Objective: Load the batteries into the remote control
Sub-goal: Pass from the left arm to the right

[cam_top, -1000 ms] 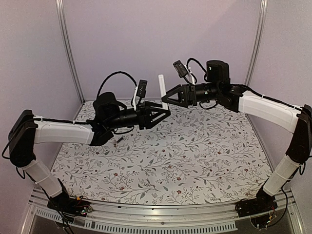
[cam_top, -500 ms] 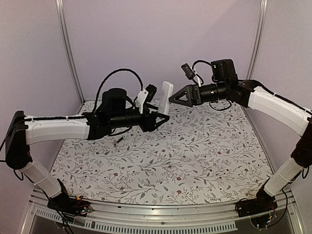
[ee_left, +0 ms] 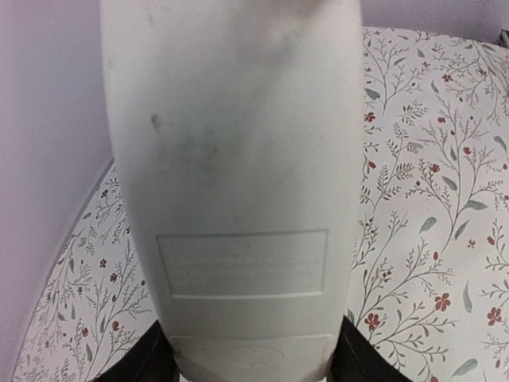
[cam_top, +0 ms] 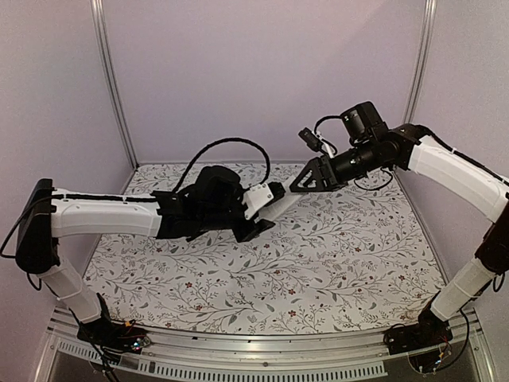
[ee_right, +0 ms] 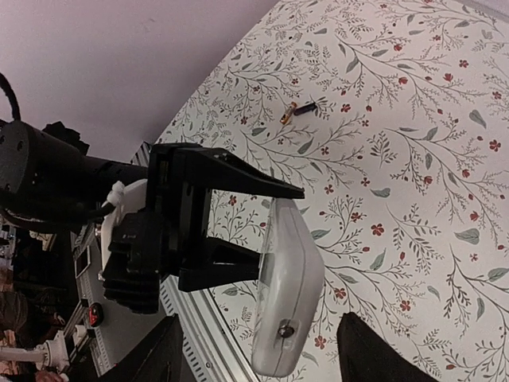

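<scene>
The remote control is a slim white bar held low and slanted over the middle of the floral table. My left gripper is shut on its near end. In the left wrist view the remote's plain white back fills the frame, with a black finger pressed against each side. My right gripper stands open at the remote's far end. In the right wrist view the remote's tip lies between my wide-apart right fingers, touching neither. Two small batteries, one dark and one golden, lie on the cloth beyond.
The floral cloth covers the table. A purple back wall and two metal posts close the far side. A metal rail runs along the near edge by the arm bases. A black cable loops above the left wrist.
The left arm has moved down and tipped the remote from upright down to a low slant. The right gripper has drawn back from the remote, opened, and dropped toward its far end.
</scene>
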Robot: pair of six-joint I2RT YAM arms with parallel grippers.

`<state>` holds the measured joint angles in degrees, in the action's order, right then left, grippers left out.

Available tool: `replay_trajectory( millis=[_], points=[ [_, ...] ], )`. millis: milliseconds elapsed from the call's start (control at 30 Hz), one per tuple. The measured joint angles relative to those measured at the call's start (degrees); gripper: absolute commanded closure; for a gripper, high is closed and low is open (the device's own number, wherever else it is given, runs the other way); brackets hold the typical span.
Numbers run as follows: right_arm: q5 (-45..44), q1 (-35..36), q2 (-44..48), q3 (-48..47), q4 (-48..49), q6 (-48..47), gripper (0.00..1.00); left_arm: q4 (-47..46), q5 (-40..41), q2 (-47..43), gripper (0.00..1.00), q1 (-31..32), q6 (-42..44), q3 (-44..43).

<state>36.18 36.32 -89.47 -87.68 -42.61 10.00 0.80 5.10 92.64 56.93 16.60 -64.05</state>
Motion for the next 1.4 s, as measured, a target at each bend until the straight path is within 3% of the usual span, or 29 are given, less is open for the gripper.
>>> replay_trajectory(
  millis=[100,733,933,1033,1133,1300,1400],
  points=[
    [1.14,0.00,-0.98,-0.11,-2.10,-0.17,0.50,1.27,2.62,1.29,0.63,1.33,2.93,-0.11],
    [5.64,0.00,-6.08,-0.04,-8.90,-1.25,0.72,1.70,6.40,3.06,0.64,4.96,13.90,-0.68],
    [6.86,0.00,-7.17,0.79,-8.92,-1.16,0.89,1.84,6.58,3.06,0.63,5.22,15.61,-0.68],
    [7.21,0.00,-7.52,1.33,-8.79,-1.55,1.00,2.34,6.45,3.06,0.51,5.22,15.82,-0.52],
    [7.41,0.00,-7.65,1.66,-8.52,-2.01,1.00,1.70,6.40,2.95,0.27,5.22,15.80,0.13],
    [7.91,-0.39,-7.65,2.95,-6.88,-1.62,1.00,-1.46,7.45,1.97,0.03,5.18,14.43,2.23],
    [8.07,-1.40,-6.99,5.09,-3.30,-0.02,1.00,-3.67,7.41,-0.28,0.01,4.59,11.85,4.61]
  ],
)
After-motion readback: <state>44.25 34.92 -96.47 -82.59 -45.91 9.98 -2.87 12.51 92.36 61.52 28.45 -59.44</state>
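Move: The left hand still grips the remote control by one end. The remote's middle is about 4 cm to this hand's right, level with it fore and aft, and some 5 cm higher. From the open right hand that middle is about 4 cm left and 4 cm below, neither ahead nor back. The batteries lie on the table about 20 cm left of the left hand, 4 cm farther out and 18 cm lower. The right fingers close on the remote's two broad faces and pinch it as that hand sinks about 7.5 cm towards the left one, easing back 2 cm and rolling some 15 degrees. The left hand keeps its hold, drops 2–3 cm, draws back 2 cm and rolls a similar amount. Only once the right has shut does the left open wide and let go, lifting about 1 cm. ##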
